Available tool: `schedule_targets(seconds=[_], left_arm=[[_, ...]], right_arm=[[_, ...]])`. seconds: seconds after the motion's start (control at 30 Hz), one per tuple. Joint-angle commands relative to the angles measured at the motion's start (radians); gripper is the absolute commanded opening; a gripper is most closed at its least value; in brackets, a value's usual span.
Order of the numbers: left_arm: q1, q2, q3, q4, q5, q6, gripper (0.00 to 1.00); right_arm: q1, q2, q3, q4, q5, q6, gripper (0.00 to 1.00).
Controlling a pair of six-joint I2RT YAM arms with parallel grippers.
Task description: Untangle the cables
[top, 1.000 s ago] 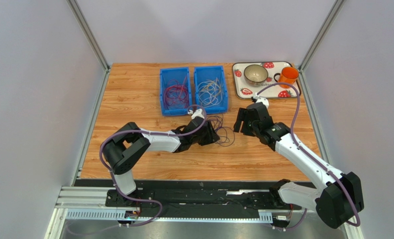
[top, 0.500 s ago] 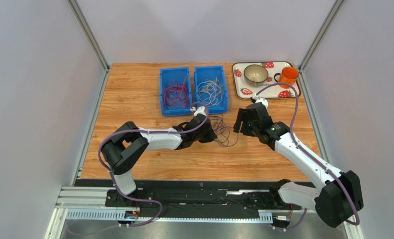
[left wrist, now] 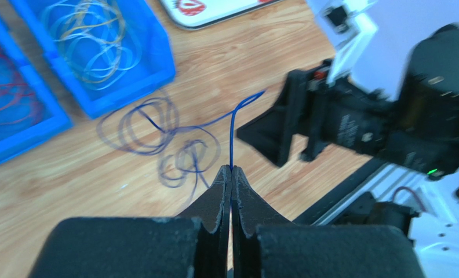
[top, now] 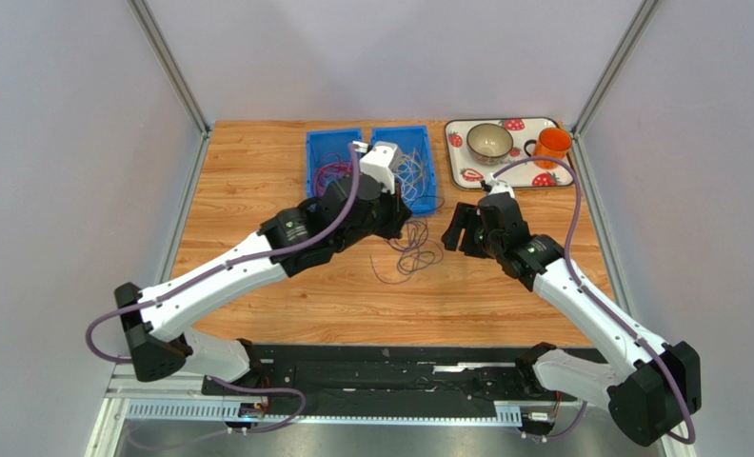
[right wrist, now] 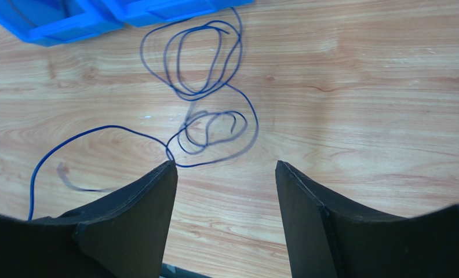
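A dark blue-purple cable (top: 410, 255) lies in loose, tangled loops on the wooden table in front of the bins. One strand rises from the loops (left wrist: 156, 128) into my left gripper (left wrist: 232, 169), which is shut on it and held above the table (top: 402, 222). My right gripper (top: 463, 233) hovers just right of the loops, open with nothing between its fingers (right wrist: 226, 168); the cable (right wrist: 206, 63) lies ahead of its tips. Red cables (top: 331, 177) fill the left blue bin and pale cables (top: 411, 171) the right bin.
The two blue bins (top: 344, 213) stand side by side at the back centre, partly covered by my left wrist. A strawberry-print tray (top: 457, 169) at the back right carries a bowl (top: 489, 141) and an orange mug (top: 551, 145). Grey walls close in both sides.
My left gripper has shut on the dark cable and risen from the table toward the bins, pulling a strand up. The loops shifted a little. The right gripper has hardly moved.
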Motion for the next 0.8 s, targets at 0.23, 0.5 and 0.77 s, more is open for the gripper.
schedule_targets(seconds=[0.23, 0.5, 0.77], left_arm=[[0.002, -0.215, -0.188, -0.197, -0.154, 0.112, 0.0], [0.003, -0.278, -0.194, -0.196, -0.237, 0.146, 0.0], [0.045, -0.297, -0.107, -0.226, -0.244, 0.166, 0.0]], right_arm=[[-0.004, -0.072, -0.047, 0.214, -0.252, 0.018, 0.67], [0.009, -0.013, -0.093, 0.251, -0.266, 0.055, 0.66], [0.036, 0.062, -0.117, 0.266, -0.258, 0.061, 0.64]])
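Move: The near coil of the blue cable tangle lies on the table about 5 cm ahead of the left hand, 4 cm to its right and 29 below; the far coil is some 6 cm farther out, just short of the two blue boxes. The left box's middle is about 28 cm ahead and 16 left of that hand. From the right hand, the near coil is roughly 3 cm ahead, 6 left and 12 below, the far coil 8 ahead and 6 left. Leftwards, away from the tangle, the left hand sweeps about 12 cm with the blue strand still shut in its fingers, dipping some 6 cm and then climbing half of that back, its wrist rolling left side up and turning slightly counter-clockwise. The right hand, staying open and empty, arcs about 5 cm left towards the near coil, up 3 cm and then down nearly 5, rolling its left side up as well. ##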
